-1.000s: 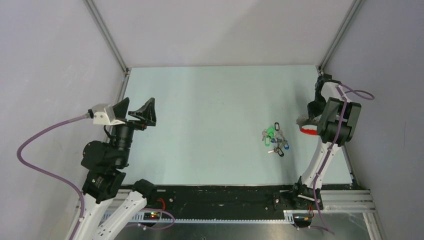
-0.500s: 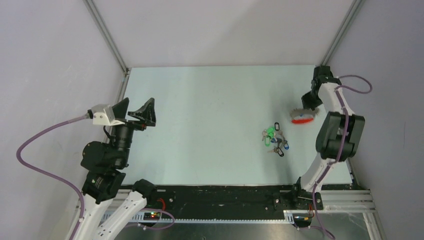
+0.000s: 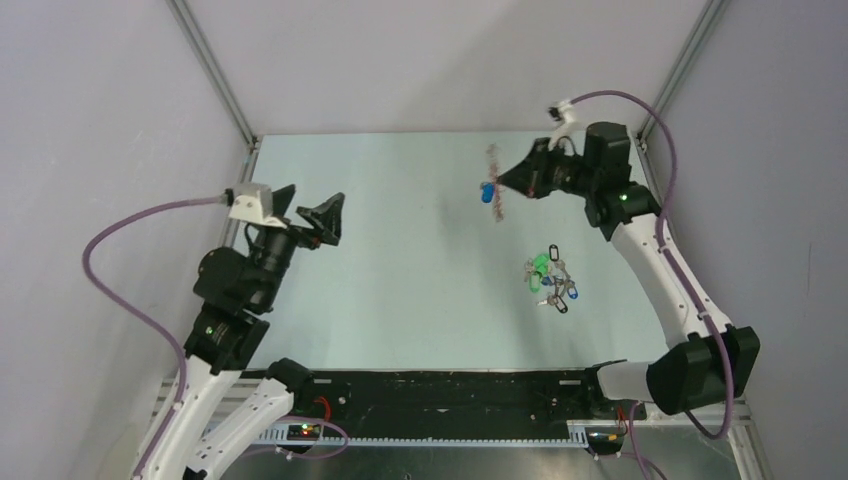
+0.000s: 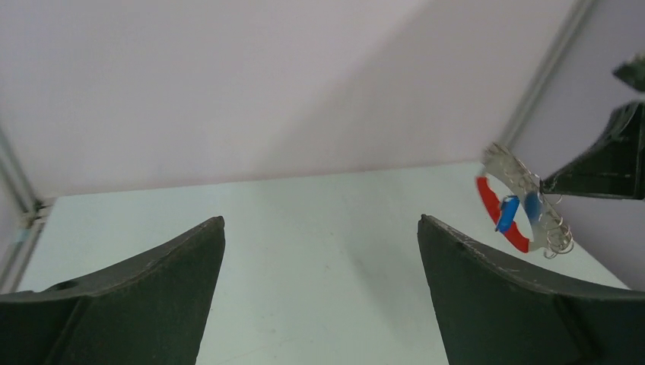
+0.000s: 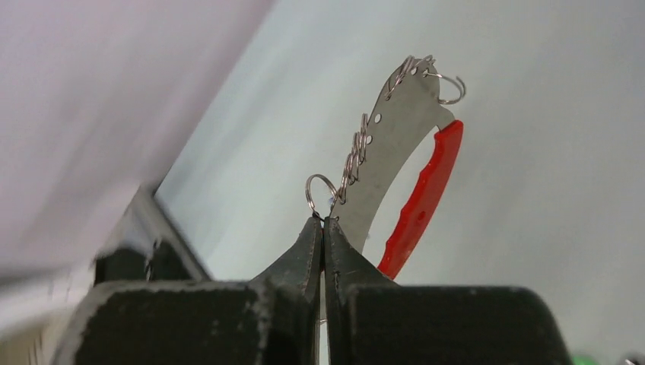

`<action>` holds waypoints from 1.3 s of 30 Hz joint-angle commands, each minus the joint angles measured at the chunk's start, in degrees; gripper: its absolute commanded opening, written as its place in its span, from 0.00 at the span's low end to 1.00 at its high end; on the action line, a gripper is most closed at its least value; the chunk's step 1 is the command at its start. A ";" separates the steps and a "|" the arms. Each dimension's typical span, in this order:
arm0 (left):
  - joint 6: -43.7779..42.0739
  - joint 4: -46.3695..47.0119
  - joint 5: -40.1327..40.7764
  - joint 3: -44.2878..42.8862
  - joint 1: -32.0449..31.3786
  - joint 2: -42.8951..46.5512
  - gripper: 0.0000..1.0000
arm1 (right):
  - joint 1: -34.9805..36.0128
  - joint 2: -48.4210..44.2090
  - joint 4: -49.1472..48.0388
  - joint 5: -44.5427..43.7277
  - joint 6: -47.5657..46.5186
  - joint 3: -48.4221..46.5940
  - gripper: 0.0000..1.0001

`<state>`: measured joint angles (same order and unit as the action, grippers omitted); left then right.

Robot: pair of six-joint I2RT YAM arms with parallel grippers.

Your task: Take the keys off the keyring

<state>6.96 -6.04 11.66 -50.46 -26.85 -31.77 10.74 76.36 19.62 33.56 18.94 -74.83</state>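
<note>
My right gripper (image 3: 507, 184) is shut on the keyring (image 3: 495, 180) and holds it in the air over the back of the table. In the right wrist view the keyring (image 5: 395, 144) shows as a pale grey strip with small wire rings and a red band (image 5: 426, 190), pinched near its middle by the gripper (image 5: 323, 222). One blue-headed key (image 3: 486, 194) still hangs from it, and the left wrist view shows this blue key (image 4: 507, 213) too. A cluster of loose keys (image 3: 549, 280) lies on the table right of centre. My left gripper (image 3: 305, 208) hovers open and empty at the left.
Pale walls and metal frame posts (image 3: 215, 80) close the table in on three sides. The arm bases and a black rail (image 3: 440, 395) run along the near edge. The right arm's cable (image 3: 655, 120) loops over the back right corner.
The right arm swung from the right edge up and left towards the back centre, carrying the keyring and turning it upright. The left arm shifted slightly right, still open.
</note>
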 commanded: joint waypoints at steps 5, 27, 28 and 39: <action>0.75 8.91 -17.01 2.07 0.31 -6.24 1.00 | 14.63 -6.34 -6.51 14.39 -17.25 0.30 0.00; -1.54 14.82 -41.45 3.43 -0.39 -13.36 0.76 | 23.65 -12.60 -13.16 11.35 -21.52 0.90 0.00; -1.57 14.87 -41.98 3.39 -0.61 -13.56 0.75 | 23.67 -12.62 -13.27 11.75 -21.63 0.87 0.00; -3.74 15.00 -43.97 3.73 -4.85 -16.20 0.57 | 23.70 -11.71 -16.81 12.50 -21.34 0.88 0.00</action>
<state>4.49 6.87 -30.83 -46.59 -30.65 -46.98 34.15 65.56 8.25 45.41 -2.09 -73.87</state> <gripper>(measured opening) 0.645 0.009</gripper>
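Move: In the right hand's shut fingers the keyring is already held, its middle about 1 cm farther out, 1 cm left and 3 cm lower; its blue clip hangs some 2 cm left, 1 cm back and 4 cm below that hand. The open left gripper it is carried to waits about 33 cm left, 12 cm back and 9 cm higher. The key pile lies some 12 cm back, 8 cm right and 30 cm below the right hand. From the left hand, the keyring is about 13 cm ahead, 32 cm right and 12 cm down. Bringing the keyring back about 15 cm and left some 12 cm, the right hand also rises about 10 cm, turning its fingers from a slight downward slant to point level leftward, and keeps its pinch. Reaching to meet it, the left hand travels some 15 cm right and about 5 cm down, swinging about 45 degrees clockwise and narrowing its wide-open fingers by about a third, without visible contact. ##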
